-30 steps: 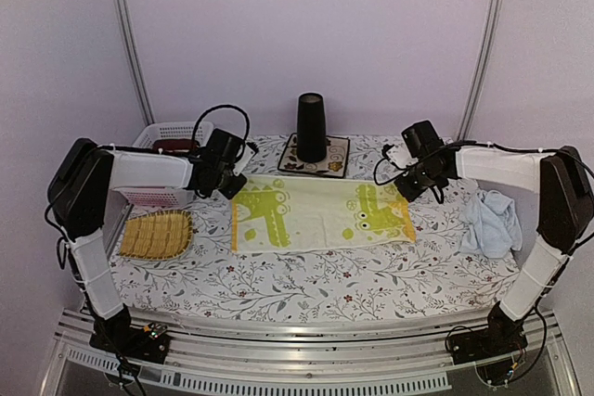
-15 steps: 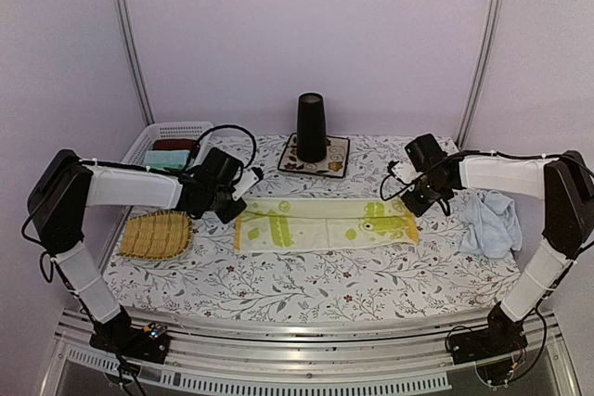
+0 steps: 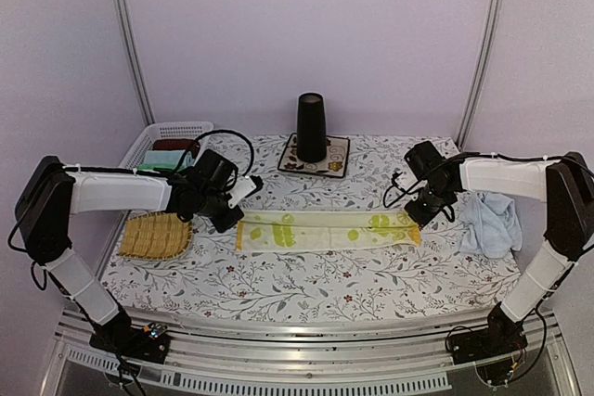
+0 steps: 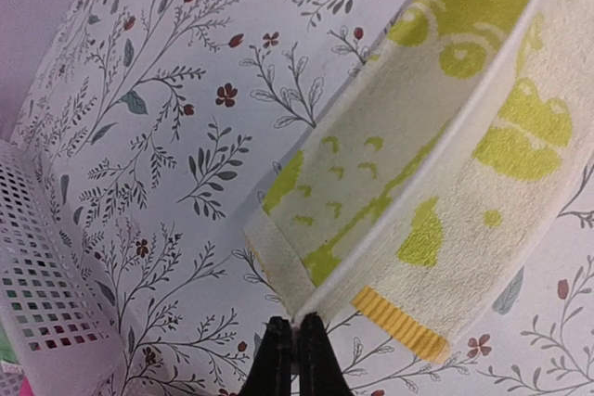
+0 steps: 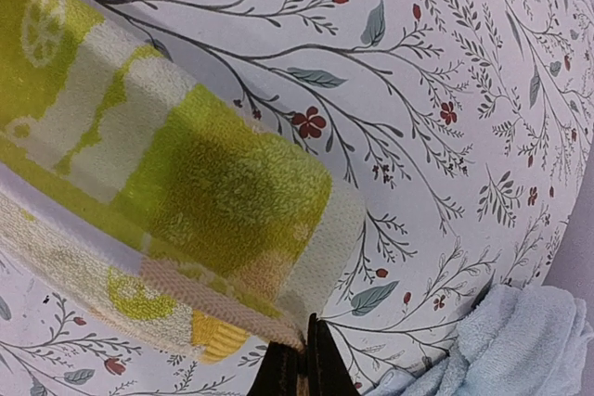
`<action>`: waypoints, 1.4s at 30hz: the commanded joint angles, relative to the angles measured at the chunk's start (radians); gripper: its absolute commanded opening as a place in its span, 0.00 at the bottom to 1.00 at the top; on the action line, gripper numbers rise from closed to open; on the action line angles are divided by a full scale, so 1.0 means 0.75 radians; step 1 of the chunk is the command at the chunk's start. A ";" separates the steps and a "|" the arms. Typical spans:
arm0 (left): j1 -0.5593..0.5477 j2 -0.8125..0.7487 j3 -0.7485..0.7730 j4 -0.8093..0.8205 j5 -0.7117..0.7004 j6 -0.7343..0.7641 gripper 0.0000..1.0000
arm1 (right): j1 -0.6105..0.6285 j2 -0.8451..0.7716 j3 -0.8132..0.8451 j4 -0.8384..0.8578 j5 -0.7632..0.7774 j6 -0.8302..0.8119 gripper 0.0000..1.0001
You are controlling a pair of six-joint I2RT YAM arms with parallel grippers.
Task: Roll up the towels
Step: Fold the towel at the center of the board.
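The yellow-green towel [image 3: 325,229] lies across the middle of the table, folded lengthwise into a narrow strip. My left gripper [image 3: 239,221] is shut on its left-end corner, and the left wrist view shows the pinched corner of the towel [image 4: 436,136] at the closed tips of that gripper [image 4: 295,326]. My right gripper [image 3: 415,218] is shut on the right-end corner. In the right wrist view the towel [image 5: 213,173] folds over in front of that gripper [image 5: 306,326]. The light blue towel [image 3: 490,222] lies crumpled at the right and shows again [image 5: 520,340] beside the right gripper.
A white basket [image 3: 158,136] holding cloths stands at the back left, its wall [image 4: 46,266] close to the left gripper. A woven straw tray [image 3: 156,234] lies at the left. A black cup [image 3: 311,127] stands on a flowered mat [image 3: 332,166] at the back centre.
Both grippers have come toward the near side, each carrying a corner of the towel. The far edge has folded over, turning the broad towel into a narrow strip.
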 commanded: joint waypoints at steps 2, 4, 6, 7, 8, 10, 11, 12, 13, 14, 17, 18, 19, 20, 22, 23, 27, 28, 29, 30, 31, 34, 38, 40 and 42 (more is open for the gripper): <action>-0.001 -0.012 0.001 -0.115 0.059 -0.018 0.00 | 0.001 -0.052 -0.013 -0.083 0.067 0.037 0.03; -0.007 -0.013 0.004 -0.129 0.086 -0.029 0.00 | 0.000 -0.059 -0.014 -0.090 0.090 0.042 0.03; -0.013 -0.013 0.005 -0.147 0.102 -0.034 0.00 | 0.000 -0.068 -0.020 -0.096 0.087 0.044 0.04; -0.014 -0.011 0.003 -0.153 0.108 -0.038 0.00 | 0.000 -0.071 -0.023 -0.100 0.085 0.046 0.04; -0.017 -0.013 -0.002 -0.158 0.121 -0.041 0.00 | 0.000 -0.075 -0.030 -0.097 0.081 0.046 0.05; -0.023 -0.015 -0.009 -0.166 0.148 -0.049 0.00 | 0.001 -0.080 -0.045 -0.096 0.078 0.045 0.07; -0.028 -0.016 -0.011 -0.172 0.154 -0.053 0.00 | 0.001 -0.082 -0.049 -0.097 0.078 0.044 0.08; -0.030 -0.017 -0.015 -0.180 0.161 -0.059 0.00 | 0.002 -0.086 -0.053 -0.097 0.078 0.044 0.08; -0.034 -0.017 -0.017 -0.186 0.167 -0.062 0.00 | 0.002 -0.090 -0.055 -0.097 0.079 0.043 0.08; -0.035 -0.019 -0.021 -0.188 0.170 -0.063 0.00 | 0.002 -0.095 -0.059 -0.099 0.075 0.042 0.08; -0.037 -0.021 -0.028 -0.188 0.184 -0.060 0.00 | 0.006 -0.103 -0.071 -0.101 0.051 0.044 0.09; -0.037 -0.020 -0.027 -0.191 0.192 -0.060 0.00 | 0.009 -0.104 -0.074 -0.104 0.048 0.044 0.10; -0.037 -0.019 -0.023 -0.199 0.205 -0.064 0.00 | 0.012 -0.107 -0.077 -0.106 0.042 0.044 0.13; -0.038 -0.017 -0.016 -0.209 0.215 -0.068 0.07 | 0.014 -0.109 -0.076 -0.110 0.033 0.044 0.17; -0.037 -0.017 -0.005 -0.235 0.226 -0.080 0.10 | 0.017 -0.118 -0.074 -0.121 0.023 0.046 0.41; -0.036 -0.020 -0.004 -0.243 0.230 -0.081 0.13 | 0.017 -0.123 -0.067 -0.131 0.017 0.049 0.51; -0.034 -0.054 -0.001 -0.264 0.247 -0.090 0.49 | 0.017 -0.166 -0.051 -0.166 -0.044 0.059 0.67; -0.034 -0.065 0.003 -0.275 0.270 -0.090 0.53 | 0.017 -0.178 -0.050 -0.162 -0.051 0.059 0.68; -0.035 -0.084 0.006 -0.282 0.326 -0.082 0.59 | 0.017 -0.190 -0.052 -0.158 -0.056 0.057 0.71; -0.033 -0.102 0.007 -0.283 0.374 -0.078 0.66 | 0.017 -0.196 -0.053 -0.152 -0.063 0.055 0.71; -0.031 -0.118 0.005 -0.280 0.402 -0.074 0.74 | 0.018 -0.198 -0.048 -0.151 -0.067 0.053 0.74; -0.012 -0.133 0.012 -0.264 0.403 -0.063 0.94 | 0.013 -0.192 0.000 -0.170 -0.127 0.070 0.77; 0.079 -0.052 0.111 -0.242 0.316 -0.134 0.97 | -0.037 -0.184 0.081 -0.182 -0.185 0.127 0.85; 0.113 0.017 0.188 -0.240 0.268 -0.178 0.97 | -0.119 -0.152 0.126 -0.206 -0.217 0.210 0.83; 0.119 0.085 0.252 -0.217 0.243 -0.189 0.97 | -0.186 -0.117 0.151 -0.207 -0.287 0.297 0.79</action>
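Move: Both hands hold the corners of the towel's lifted edge. The near edge it is being folded onto runs about 6 cm back of the left hand, not noticeably to either side at its corner, and some 4 cm below; the straw mat lies 18 cm left and 1 cm back, the basket 17 cm left and 18 cm ahead. From the right hand the near edge's corner is roughly 4 cm back, 1 cm right and 3 cm down, the blue towel 16 cm right and about level fore and aft. Still pinching the towel's two corners, both hands draw the lifted edge back towards its near edge, the left about 5 cm while sinking 2.5 cm and tipping its fingers nearer straight down, the right about 3 cm almost level. Each opens wide and lets go of its corner, then lifts some 4 cm clear, easing forward again, the left farther than the right. ##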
